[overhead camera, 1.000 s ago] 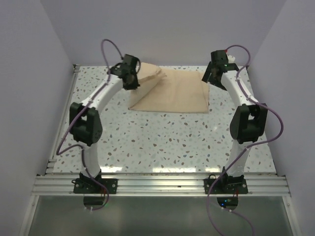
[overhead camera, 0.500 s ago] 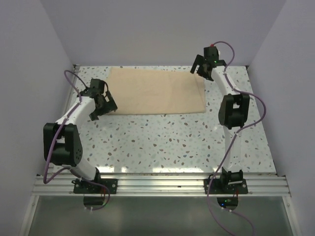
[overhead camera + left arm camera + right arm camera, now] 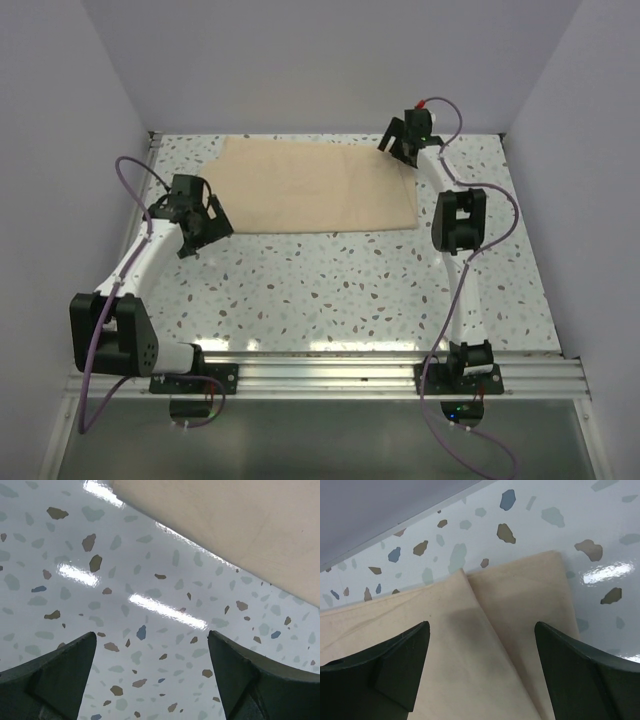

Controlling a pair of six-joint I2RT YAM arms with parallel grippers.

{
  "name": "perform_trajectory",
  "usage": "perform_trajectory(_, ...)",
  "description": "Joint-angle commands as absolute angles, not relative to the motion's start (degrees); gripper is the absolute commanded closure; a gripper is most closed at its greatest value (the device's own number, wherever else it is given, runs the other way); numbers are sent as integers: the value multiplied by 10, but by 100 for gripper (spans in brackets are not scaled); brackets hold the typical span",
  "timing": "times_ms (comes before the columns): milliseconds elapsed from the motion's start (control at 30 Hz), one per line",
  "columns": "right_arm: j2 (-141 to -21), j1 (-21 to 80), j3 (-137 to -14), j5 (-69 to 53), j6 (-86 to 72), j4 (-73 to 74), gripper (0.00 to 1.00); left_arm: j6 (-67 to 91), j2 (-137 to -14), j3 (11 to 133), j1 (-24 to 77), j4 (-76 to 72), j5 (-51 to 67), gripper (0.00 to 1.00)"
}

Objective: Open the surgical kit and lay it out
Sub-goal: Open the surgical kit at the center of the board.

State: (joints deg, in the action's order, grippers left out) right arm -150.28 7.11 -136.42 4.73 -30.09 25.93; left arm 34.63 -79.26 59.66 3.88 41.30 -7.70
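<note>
The surgical kit shows only as its tan cloth wrap (image 3: 315, 185), spread flat across the back of the speckled table (image 3: 330, 290). My left gripper (image 3: 203, 232) hovers open over bare table beside the cloth's near-left corner. In the left wrist view the cloth (image 3: 240, 520) fills the upper right, and nothing lies between the left gripper (image 3: 150, 675) fingers. My right gripper (image 3: 392, 147) hangs open above the cloth's far-right corner. In the right wrist view one cloth (image 3: 470, 650) layer overlaps another below the open right gripper (image 3: 480, 665).
Lilac walls (image 3: 300, 60) close the table in at the back and on both sides. An aluminium rail (image 3: 330, 375) with both arm bases runs along the near edge. Purple cables (image 3: 125, 175) loop off each arm.
The left gripper has opened and let go of the raised left flap, which now lies flat. The left arm has drawn back to the near left. The right gripper has shifted slightly left.
</note>
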Motion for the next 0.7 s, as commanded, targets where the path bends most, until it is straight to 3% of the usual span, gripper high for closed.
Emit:
perform_trajectory(0, -1519, 74, -1398, 26, -337, 182, 11, 330, -765, 574, 39, 431, -83, 4)
perform_trajectory(200, -1549, 76, -1423, 28, -349, 164, 17, 325, -758, 564, 39, 439, -91, 4)
perform_trajectory(667, -1556, 92, -1420, 19, -344, 139, 50, 313, -768, 567, 39, 432, -92, 5)
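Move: The far right-hand corner of the surgical kit's upper flap lies about 4 cm straight ahead of the right hand and 2 cm below; the flap's edge runs back between the open fingers. The outer far corner of the layer underneath is some 5 cm right and 3 cm ahead of this hand, and the board's back edge about 9 cm straight ahead. From the left hand the flap corner is roughly 40 cm ahead, 42 cm right and 8 cm below. The right hand's right finger comes up against the flap's free edge and pushes it left as the fingers close to about half open. The hand first reaches some 3 cm forward towards the flap corner, then slides about as far left, fingers tipping up slightly. The left hand, open and empty, backs off a couple of centimetres from the kit's near edge, sinking slightly. ##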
